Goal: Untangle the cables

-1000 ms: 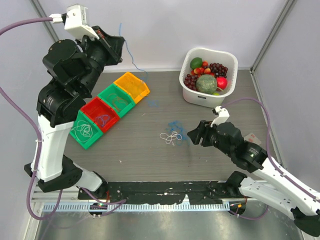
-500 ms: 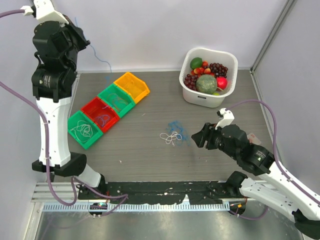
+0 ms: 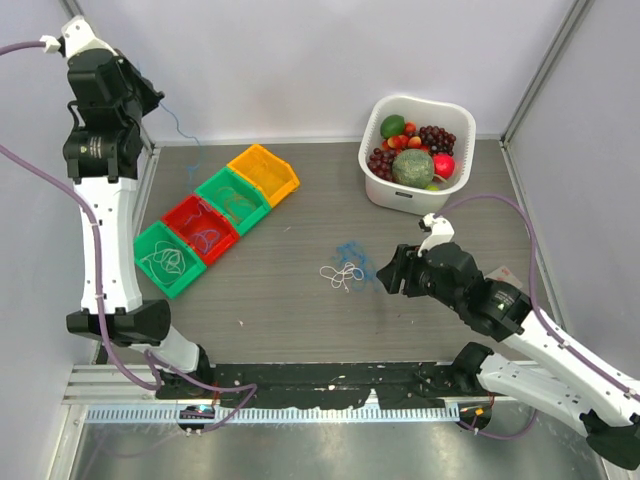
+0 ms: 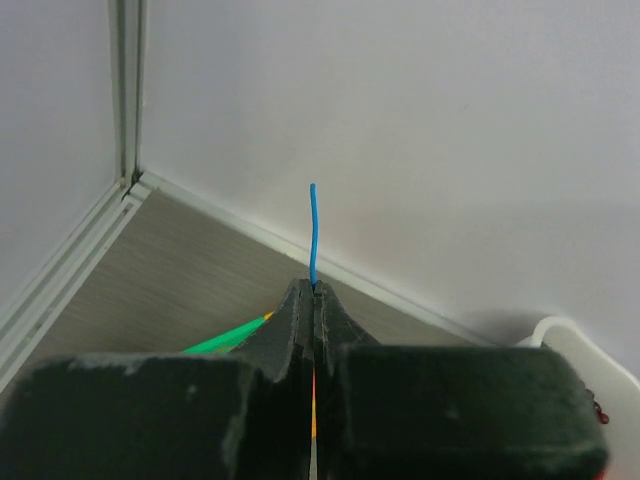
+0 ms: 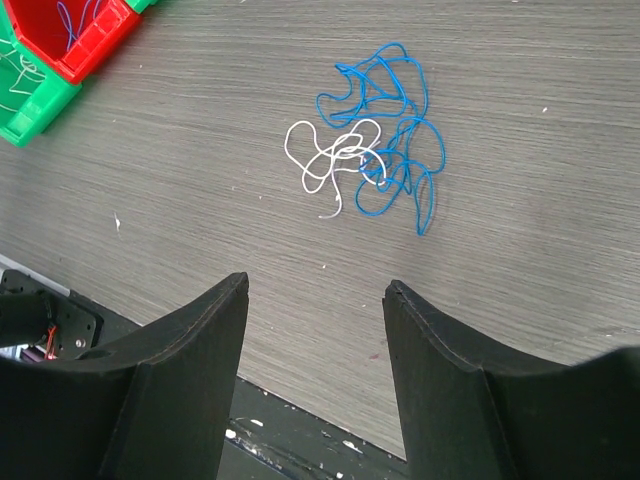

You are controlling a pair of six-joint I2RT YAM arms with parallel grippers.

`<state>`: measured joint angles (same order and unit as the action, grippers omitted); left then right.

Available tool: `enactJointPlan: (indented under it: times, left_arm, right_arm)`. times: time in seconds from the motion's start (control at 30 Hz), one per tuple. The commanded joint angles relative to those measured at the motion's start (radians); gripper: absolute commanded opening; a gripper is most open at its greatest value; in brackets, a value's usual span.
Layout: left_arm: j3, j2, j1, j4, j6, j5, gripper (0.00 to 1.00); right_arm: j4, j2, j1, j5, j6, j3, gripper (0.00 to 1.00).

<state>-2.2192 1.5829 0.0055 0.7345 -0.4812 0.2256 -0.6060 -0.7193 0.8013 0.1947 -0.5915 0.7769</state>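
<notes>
A small tangle of cables lies mid-table: a blue cable (image 3: 350, 252) and a white cable (image 3: 342, 273) hooked together. The right wrist view shows the same blue loops (image 5: 398, 135) and white loops (image 5: 325, 158) just ahead of my right gripper (image 5: 315, 285), which is open, empty and above the table. In the top view my right gripper (image 3: 386, 272) sits just right of the tangle. My left gripper (image 3: 150, 97) is raised high at the far left corner, shut on a separate blue cable (image 3: 177, 125) that dangles from it. Its end (image 4: 312, 230) pokes out past the closed left gripper (image 4: 315, 291).
A diagonal row of small bins sits left of centre: green (image 3: 150, 237), red (image 3: 181, 206), green (image 3: 214, 181), orange (image 3: 248, 153), some with sorted cables inside. A white basket (image 3: 408, 196) of fruit stands back right. The wall and a corner post are close behind my left gripper.
My left arm swung left and back to the far left corner, carrying the blue cable with it. My right gripper stayed beside the tangle, shifting only slightly.
</notes>
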Motion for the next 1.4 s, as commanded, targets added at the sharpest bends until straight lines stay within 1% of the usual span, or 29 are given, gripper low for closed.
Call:
enactJointPlan:
  times: [0.0, 0.13, 0.23, 0.33, 0.5, 0.57, 0.67, 0.73, 0.8, 0.87, 0.93, 1.07, 1.13, 1.17, 1.2, 1.23, 1.27, 1.3, 1.33, 1.37]
  left_arm:
    - [0.1, -0.066, 0.033, -0.047, -0.031, 0.039, 0.0]
    - [0.321, -0.129, 0.034, -0.075, -0.056, 0.173, 0.0]
    - [0.475, -0.175, 0.034, -0.092, -0.066, 0.247, 0.0]
    - [0.591, -0.173, 0.039, -0.101, -0.079, 0.258, 0.0]
    - [0.639, -0.072, 0.039, 0.015, -0.149, 0.258, 0.0]
    - [0.662, -0.022, 0.045, 0.032, -0.177, 0.25, 0.0]
    - [0.682, 0.06, 0.062, 0.031, -0.192, 0.163, 0.0]
    - [0.665, 0.142, 0.074, 0.08, -0.235, 0.143, 0.0]
    - [0.652, 0.198, 0.086, 0.101, -0.249, 0.095, 0.0]
    - [0.635, 0.241, 0.094, 0.132, -0.255, 0.081, 0.0]
    - [0.639, 0.255, 0.099, 0.163, -0.266, 0.084, 0.0]
    - [0.713, 0.198, 0.102, 0.126, -0.286, 0.093, 0.0]
    - [0.728, 0.174, 0.105, 0.138, -0.299, 0.084, 0.17]
    - [0.733, 0.155, 0.106, 0.14, -0.301, 0.083, 0.34]
    - [0.754, 0.122, 0.106, 0.119, -0.3, 0.075, 0.52]
    - [0.792, 0.065, 0.105, 0.093, -0.304, 0.067, 0.63]
    - [0.814, 0.021, 0.105, 0.073, -0.307, 0.058, 0.69]
    - [0.835, -0.015, 0.105, 0.051, -0.303, 0.041, 0.75]
    - [0.848, -0.049, 0.105, 0.042, -0.3, 0.022, 0.82]
    - [0.855, -0.073, 0.102, 0.048, -0.298, -0.006, 0.83]
  right_arm:
    - [0.045, -0.008, 0.001, 0.0, 0.016, 0.028, 0.62]
    - [0.046, -0.019, 0.001, 0.003, 0.021, 0.036, 0.62]
    - [0.046, -0.022, 0.003, 0.008, 0.021, 0.038, 0.62]
    - [0.048, -0.029, 0.003, 0.009, 0.019, 0.041, 0.62]
    - [0.052, -0.039, 0.001, 0.011, 0.013, 0.044, 0.62]
    - [0.051, -0.04, -0.001, 0.014, 0.009, 0.045, 0.62]
    - [0.048, -0.029, 0.003, 0.023, -0.004, 0.044, 0.62]
    - [0.048, -0.022, 0.001, 0.026, -0.014, 0.041, 0.62]
    - [0.043, -0.012, 0.001, 0.034, -0.016, 0.038, 0.62]
    - [0.037, -0.012, 0.001, 0.038, -0.021, 0.039, 0.62]
    - [0.038, -0.014, 0.001, 0.048, -0.021, 0.038, 0.62]
    - [0.044, -0.08, 0.003, 0.054, -0.025, 0.047, 0.62]
    - [0.075, -0.13, -0.001, 0.042, -0.024, 0.053, 0.64]
    - [0.086, -0.15, -0.004, 0.02, -0.024, 0.059, 0.65]
    - [0.091, -0.216, -0.02, 0.005, -0.016, 0.068, 0.65]
    - [0.091, -0.259, -0.039, -0.041, -0.001, 0.091, 0.65]
    - [0.077, -0.346, -0.086, -0.078, 0.004, 0.108, 0.65]
    - [0.069, -0.383, -0.106, -0.134, 0.016, 0.143, 0.64]
    - [0.065, -0.46, -0.15, -0.159, 0.024, 0.168, 0.64]
    - [0.064, -0.489, -0.189, -0.179, 0.033, 0.182, 0.64]
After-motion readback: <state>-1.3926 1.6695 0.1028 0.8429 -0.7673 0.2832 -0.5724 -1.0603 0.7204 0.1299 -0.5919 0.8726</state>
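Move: The left hand, still pinching the hanging blue cable, has the red bin about 48 cm below it, some 5 cm back and 4 cm left. At that depth, the green bin with white cable is 12 cm back, 11 cm left; the green bin with orange cable is 2 cm ahead, 4 cm right. From the right hand, the table's white cable is roughly 8 cm ahead, 8 cm left, 19 cm down; the tangled blue cable is 10 cm ahead, 5 cm left. Left sinks about 40 cm to the red bin, tipping fingers down, and releases blue cable; right late nears cables. ##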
